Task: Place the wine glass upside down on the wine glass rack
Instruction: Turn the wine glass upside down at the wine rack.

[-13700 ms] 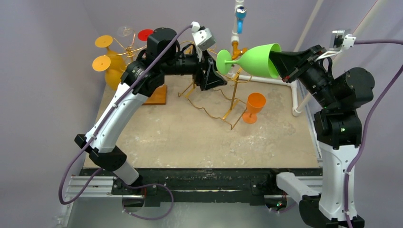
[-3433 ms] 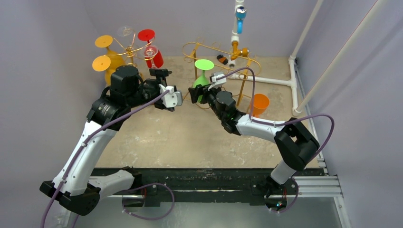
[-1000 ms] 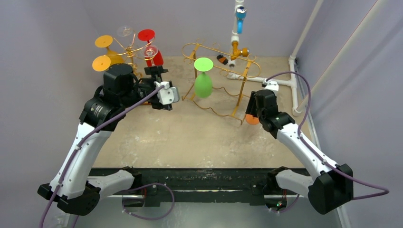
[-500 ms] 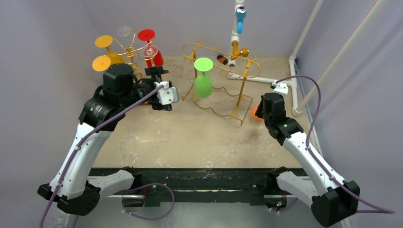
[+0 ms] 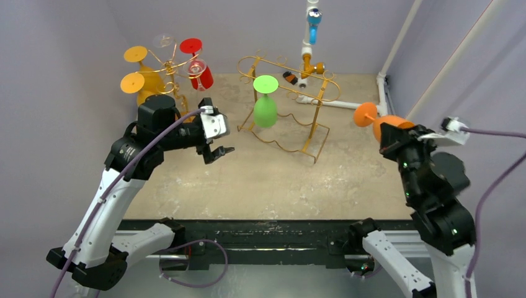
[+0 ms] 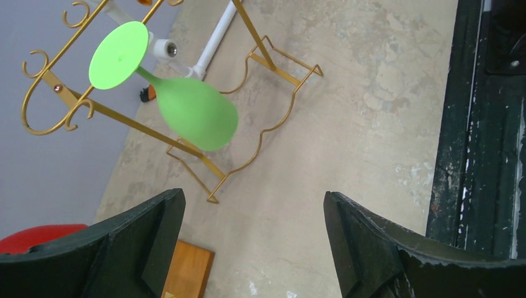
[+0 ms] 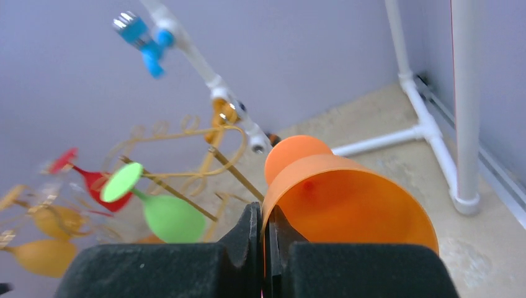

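Note:
My right gripper (image 5: 389, 131) is shut on the rim of an orange wine glass (image 5: 379, 122), held in the air on its side to the right of the table, foot (image 5: 365, 115) pointing left. In the right wrist view the jaws pinch the wall of the orange bowl (image 7: 347, 198). The gold wire wine glass rack (image 5: 317, 110) stands at mid-back of the table, with a green glass (image 5: 265, 108) hanging upside down from it. My left gripper (image 5: 218, 149) hovers open and empty left of the rack; its wrist view shows the green glass (image 6: 193, 113) and the rack (image 6: 273, 59).
A second gold rack (image 5: 169, 62) at the back left carries yellow, red and clear glasses. A wooden block (image 6: 186, 273) lies under my left gripper. White pipes (image 5: 347, 104) and a post with a blue fitting (image 5: 314, 17) run along the back right. Walls enclose the table.
My right gripper shut on the orange glass beside the rack and lifted it up and to the right, tipping it on its side. My left gripper moved slightly nearer and lower.

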Robot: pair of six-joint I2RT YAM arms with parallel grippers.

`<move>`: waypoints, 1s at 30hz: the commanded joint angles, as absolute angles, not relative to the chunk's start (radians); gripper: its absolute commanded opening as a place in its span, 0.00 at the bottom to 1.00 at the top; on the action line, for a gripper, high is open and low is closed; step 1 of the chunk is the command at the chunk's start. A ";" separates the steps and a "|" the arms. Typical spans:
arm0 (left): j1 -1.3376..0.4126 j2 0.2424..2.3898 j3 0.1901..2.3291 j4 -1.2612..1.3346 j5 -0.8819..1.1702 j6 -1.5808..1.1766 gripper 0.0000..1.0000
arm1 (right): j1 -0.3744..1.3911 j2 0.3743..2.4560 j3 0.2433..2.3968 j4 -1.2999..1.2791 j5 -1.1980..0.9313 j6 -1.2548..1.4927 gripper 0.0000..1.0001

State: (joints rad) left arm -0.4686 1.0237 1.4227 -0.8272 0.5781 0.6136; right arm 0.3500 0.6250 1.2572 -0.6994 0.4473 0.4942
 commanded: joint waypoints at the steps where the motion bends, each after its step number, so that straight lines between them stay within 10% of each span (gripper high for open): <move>1: -0.465 1.014 1.423 -0.723 0.614 0.493 0.89 | 0.351 0.556 1.361 -0.694 0.295 0.505 0.00; 14: -0.466 1.224 1.631 -0.417 0.749 0.063 0.92 | 0.351 0.810 1.446 -0.272 -0.278 0.546 0.00; 30: -0.467 1.384 1.714 -0.346 0.739 -0.074 0.91 | 0.404 1.025 1.475 -0.059 -0.416 0.638 0.00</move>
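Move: The orange wine glass hangs by its rim in the right fingers, its middle about 5 cm ahead of that hand, 1 cm right and 7 cm lower; it is bound for the left gripper, about level ahead, 35 cm left and 5 cm lower. From the left hand, the glass lies about 36 cm right, 4 cm ahead and 2 cm lower; the green glass 13 cm ahead, 9 cm right, 15 cm below; the gold rack's middle 16 cm ahead, 15 cm right, 22 cm below. The orange glass, still pinched at its rim, is swept about 18 cm left by the right arm, which also rises 10 cm, dips back before going forward, and swings roughly 50 degrees counter-clockwise to turn the foot towards the left gripper. The left hand, kept wide open, comes to meet it, going right, up and forward some 12 cm in all while its fingers tilt up towards level. ##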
